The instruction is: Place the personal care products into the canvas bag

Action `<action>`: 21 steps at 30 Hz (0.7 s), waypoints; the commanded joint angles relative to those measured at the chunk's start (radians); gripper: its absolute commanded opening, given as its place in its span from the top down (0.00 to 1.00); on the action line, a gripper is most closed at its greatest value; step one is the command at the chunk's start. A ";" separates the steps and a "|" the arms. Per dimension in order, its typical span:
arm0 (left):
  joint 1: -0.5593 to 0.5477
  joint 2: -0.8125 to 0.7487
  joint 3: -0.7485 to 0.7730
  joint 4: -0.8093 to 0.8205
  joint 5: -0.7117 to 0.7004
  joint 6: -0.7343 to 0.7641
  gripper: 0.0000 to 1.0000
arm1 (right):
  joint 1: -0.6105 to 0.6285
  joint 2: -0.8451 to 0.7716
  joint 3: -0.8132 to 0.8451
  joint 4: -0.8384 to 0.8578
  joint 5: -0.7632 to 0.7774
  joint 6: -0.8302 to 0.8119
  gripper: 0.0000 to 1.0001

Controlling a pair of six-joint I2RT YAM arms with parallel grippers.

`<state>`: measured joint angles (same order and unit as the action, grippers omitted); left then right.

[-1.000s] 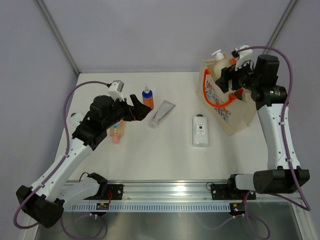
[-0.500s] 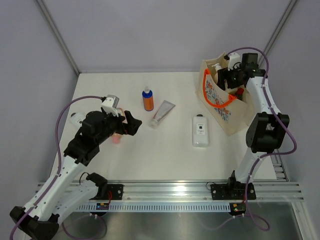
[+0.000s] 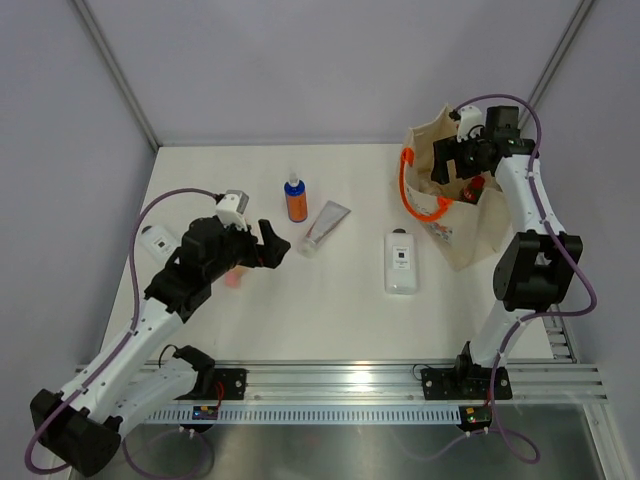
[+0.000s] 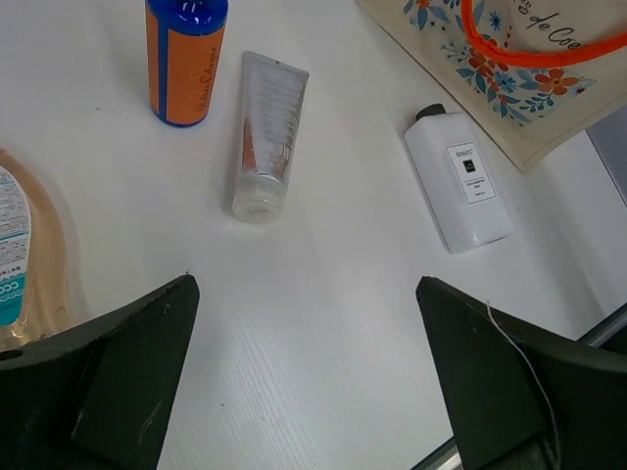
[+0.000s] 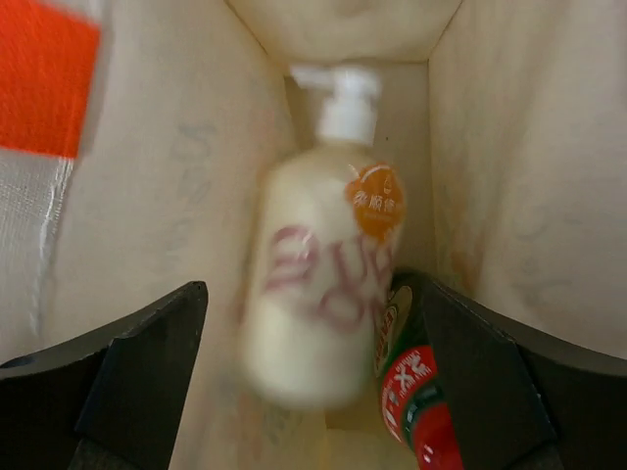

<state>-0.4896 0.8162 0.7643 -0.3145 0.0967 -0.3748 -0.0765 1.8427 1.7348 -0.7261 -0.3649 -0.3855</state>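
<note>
My left gripper (image 3: 268, 246) (image 4: 309, 362) is open and empty, hovering above the table. Beyond it lie the orange bottle with blue cap (image 3: 295, 200) (image 4: 186, 54), the silver tube (image 3: 323, 227) (image 4: 267, 132) and the flat white bottle (image 3: 401, 262) (image 4: 459, 176). The peach tube (image 3: 232, 276) (image 4: 24, 255) lies under the left arm. My right gripper (image 3: 455, 160) (image 5: 312, 294) is open inside the mouth of the canvas bag (image 3: 460, 235) (image 4: 509, 78). The cream bottle (image 5: 323, 284), blurred, is loose in the bag beside the green red-capped bottle (image 5: 416, 397) (image 3: 473, 188).
The bag's orange handle (image 3: 415, 195) hangs over its near side. The bag's cloth walls (image 5: 529, 166) close in on both sides of my right gripper. The metal rail (image 3: 330, 385) runs along the near table edge.
My right gripper lowered the cream bottle into the bag and let it go; the bag's mouth spread wider. My left gripper drew back toward the near left.
</note>
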 commanded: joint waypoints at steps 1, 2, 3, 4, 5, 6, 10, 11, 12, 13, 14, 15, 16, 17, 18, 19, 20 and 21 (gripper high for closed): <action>0.003 0.059 -0.003 0.101 -0.009 -0.030 0.01 | -0.002 -0.089 0.048 0.018 -0.035 0.014 0.01; 0.003 0.073 0.001 0.101 -0.008 -0.032 0.01 | -0.003 -0.098 0.055 0.013 -0.040 0.016 0.00; 0.005 0.090 0.013 0.107 0.001 -0.032 0.01 | -0.005 -0.102 0.072 -0.002 -0.051 0.019 0.01; 0.005 0.118 0.020 0.106 0.006 -0.030 0.01 | -0.008 -0.106 0.080 -0.010 -0.057 0.023 0.01; 0.003 0.130 0.026 0.106 0.006 -0.029 0.01 | -0.012 -0.118 0.086 -0.013 -0.063 0.026 0.01; 0.005 0.144 0.036 0.106 -0.002 -0.027 0.01 | -0.016 -0.126 0.095 -0.018 -0.077 0.030 0.01; 0.003 0.199 0.058 0.121 -0.037 -0.027 0.01 | -0.020 -0.181 0.104 -0.024 -0.126 0.030 0.00; 0.002 0.224 0.062 0.130 -0.052 -0.030 0.01 | -0.020 -0.212 0.108 -0.033 -0.144 0.011 0.01; 0.000 0.236 0.066 0.155 -0.089 -0.030 0.01 | -0.020 -0.229 0.112 -0.062 -0.213 -0.006 0.01; -0.004 0.251 0.070 0.172 -0.101 -0.027 0.01 | -0.020 -0.249 0.115 -0.085 -0.265 -0.051 0.01; -0.013 0.270 0.073 0.190 -0.136 -0.007 0.01 | -0.020 -0.291 0.117 -0.113 -0.322 -0.082 0.01; -0.021 0.312 0.076 0.246 -0.181 0.010 0.01 | -0.020 -0.313 0.102 -0.159 -0.456 -0.113 0.00; -0.029 0.336 0.075 0.282 -0.202 0.028 0.01 | -0.019 -0.341 0.083 -0.168 -0.520 -0.131 0.01; -0.053 0.360 0.073 0.322 -0.224 0.080 0.01 | -0.017 -0.391 0.054 -0.174 -0.579 -0.157 0.01; -0.064 0.418 0.073 0.422 -0.251 0.117 0.01 | -0.014 -0.417 -0.021 -0.179 -0.688 -0.171 0.00; -0.078 0.452 0.073 0.472 -0.267 0.152 0.01 | 0.001 -0.447 -0.065 -0.164 -0.722 -0.179 0.00; -0.096 0.487 0.081 0.517 -0.278 0.213 0.01 | 0.013 -0.508 -0.117 -0.144 -0.741 -0.182 0.01; -0.099 0.526 0.095 0.575 -0.302 0.237 0.01 | 0.023 -0.537 -0.224 -0.095 -0.768 -0.187 0.00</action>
<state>-0.5587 1.2613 0.8066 -0.0040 -0.0929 -0.2836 -0.0818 1.3907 1.6527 -0.8253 -0.9062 -0.5060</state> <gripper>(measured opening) 0.986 0.993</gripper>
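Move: The silver tube lies flat, some 17 cm ahead of the left hand, 9 cm to its right and 21 cm below. The orange spray bottle stands beyond that tube and to its left, about 20 cm ahead of the left hand, 2 cm to its right and 15 cm lower; the white bottle lies 7 cm ahead and 28 cm right. From the right hand, in the bag's mouth, the tube is roughly 28 cm left, 5 cm back and 18 cm down. The tube is neared by the open left hand, which sinks about 5 cm first, then pushes mainly forward, some 8 cm in all and a little right, its left side rolling up about 10 degrees. Meanwhile the open, empty right hand rises out of the bag some 16 cm, then also swings back and left over the near rim, turning counter-clockwise. ##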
